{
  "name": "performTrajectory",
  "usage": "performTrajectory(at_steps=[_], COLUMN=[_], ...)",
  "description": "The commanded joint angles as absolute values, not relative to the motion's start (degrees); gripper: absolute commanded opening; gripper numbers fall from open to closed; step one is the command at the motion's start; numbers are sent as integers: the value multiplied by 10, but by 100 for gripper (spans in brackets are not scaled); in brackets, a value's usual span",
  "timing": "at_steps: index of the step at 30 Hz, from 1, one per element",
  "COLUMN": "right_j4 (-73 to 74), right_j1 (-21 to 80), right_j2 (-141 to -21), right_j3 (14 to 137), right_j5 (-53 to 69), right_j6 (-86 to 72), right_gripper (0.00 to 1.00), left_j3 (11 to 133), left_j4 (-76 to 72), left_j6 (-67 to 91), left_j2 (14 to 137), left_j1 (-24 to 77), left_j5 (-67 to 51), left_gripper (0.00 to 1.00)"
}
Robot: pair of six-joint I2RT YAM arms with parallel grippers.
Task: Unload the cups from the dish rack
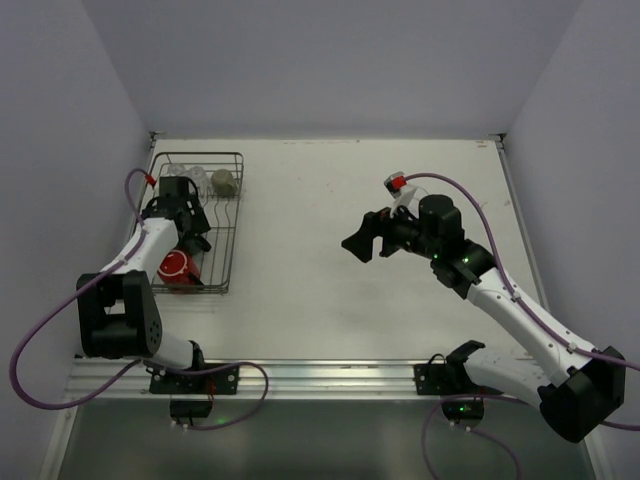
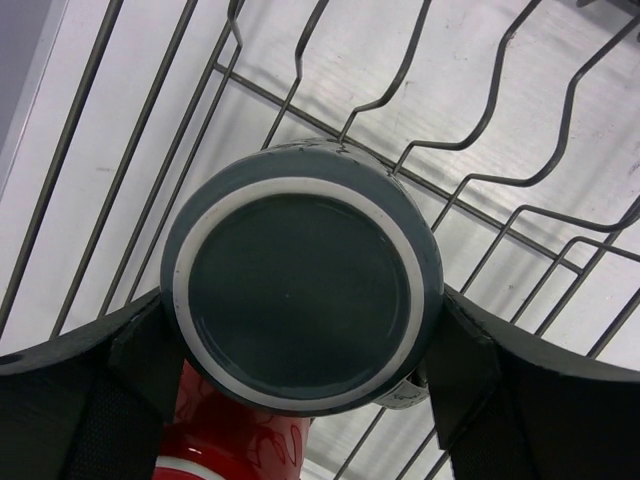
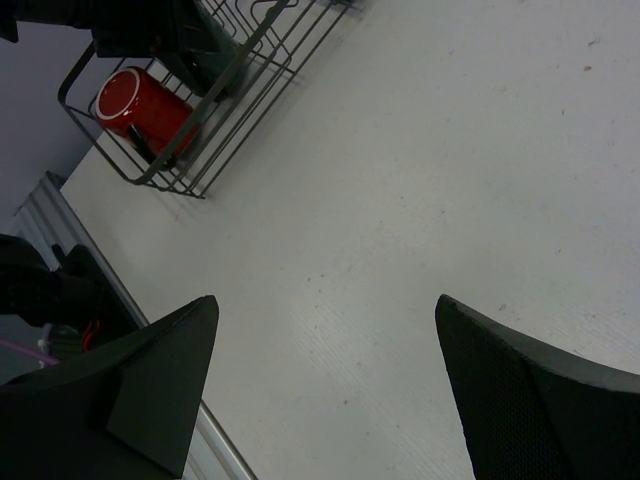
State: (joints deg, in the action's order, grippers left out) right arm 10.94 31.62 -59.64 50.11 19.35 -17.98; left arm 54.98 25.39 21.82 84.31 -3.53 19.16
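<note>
The dish rack (image 1: 228, 240) stands at the table's left, a dark wire frame (image 2: 290, 108). My left gripper (image 1: 190, 225) reaches down into it. In the left wrist view its two fingers press either side of an upside-down dark green-black mug (image 2: 300, 280), the left gripper (image 2: 300, 335) shut on it. A red mug (image 2: 235, 440) lies just below it, at the rack's near end (image 1: 176, 266). Clear tumblers (image 1: 190, 176) and a greyish-tan cup (image 1: 223, 181) sit at the rack's far end. My right gripper (image 1: 368, 240) hangs open and empty over the table's middle (image 3: 325, 300).
Grey walls close in the table on the left, back and right. An aluminium rail (image 1: 320, 375) runs along the near edge by the arm bases. In the right wrist view the red mug (image 3: 140, 110) and the rack's corner (image 3: 250, 100) lie far off.
</note>
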Motion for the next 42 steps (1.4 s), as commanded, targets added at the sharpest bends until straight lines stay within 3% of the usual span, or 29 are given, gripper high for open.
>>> performTrajectory(at_steps=[1, 3, 4, 7, 10, 21, 27, 34, 42], right_j4=[82, 83, 83, 81, 68, 11, -30, -111, -223], right_j1=[320, 321, 322, 322, 322, 323, 323, 323, 323], right_j2=[-596, -595, -592, -588, -584, -584, -587, -583, -581], right_j3=[506, 505, 505, 504, 500, 485, 468, 439, 402], right_j5=[208, 207, 207, 207, 218, 236, 241, 251, 277], right_j6=[-178, -178, -177, -179, -190, -233, -268, -349, -441], right_gripper=[92, 92, 92, 92, 92, 91, 91, 91, 89], left_j3=[567, 563, 562, 558, 557, 557, 559, 552, 494], left_j4=[206, 200, 199, 199, 199, 202, 212, 207, 92], left_j6=[207, 206, 206, 208, 207, 228, 242, 290, 401], left_j2=[831, 825, 822, 797, 754, 602, 539, 462, 423], left_j1=[-38, -38, -38, -37, -36, -37, -37, -36, -35], left_j5=[208, 209, 209, 199, 182, 88, 45, -112, -300], left_gripper=[78, 64, 51, 33, 25, 10, 8, 8, 7])
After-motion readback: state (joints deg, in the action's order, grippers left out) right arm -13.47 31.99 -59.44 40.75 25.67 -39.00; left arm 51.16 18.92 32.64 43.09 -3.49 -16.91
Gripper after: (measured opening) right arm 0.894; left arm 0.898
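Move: The green cup is already between the left fingers, in the rack, and is bound for the right gripper, some 40 cm to the right, 8 cm back and 15 cm higher. From the left hand, the red cup lies about 9 cm straight back; the nearer clear cup is 11 cm ahead and 5 cm right, the tan cup 9 cm ahead and 10 cm right, all slightly lower. The right hand has the green cup about 40 cm left, 8 cm ahead, 15 cm below. Keeping its grip on the sides of the green cup, the left hand lifts it about 22 cm out of the rack, then also swings some 12 cm right and a little back towards the right gripper, the wrist tipping up from steeply down until the fingers point nearly level, forward and slightly right. The open, empty right hand eases about 3 cm left and slightly up, rolling some 20 degrees, left side rising. ##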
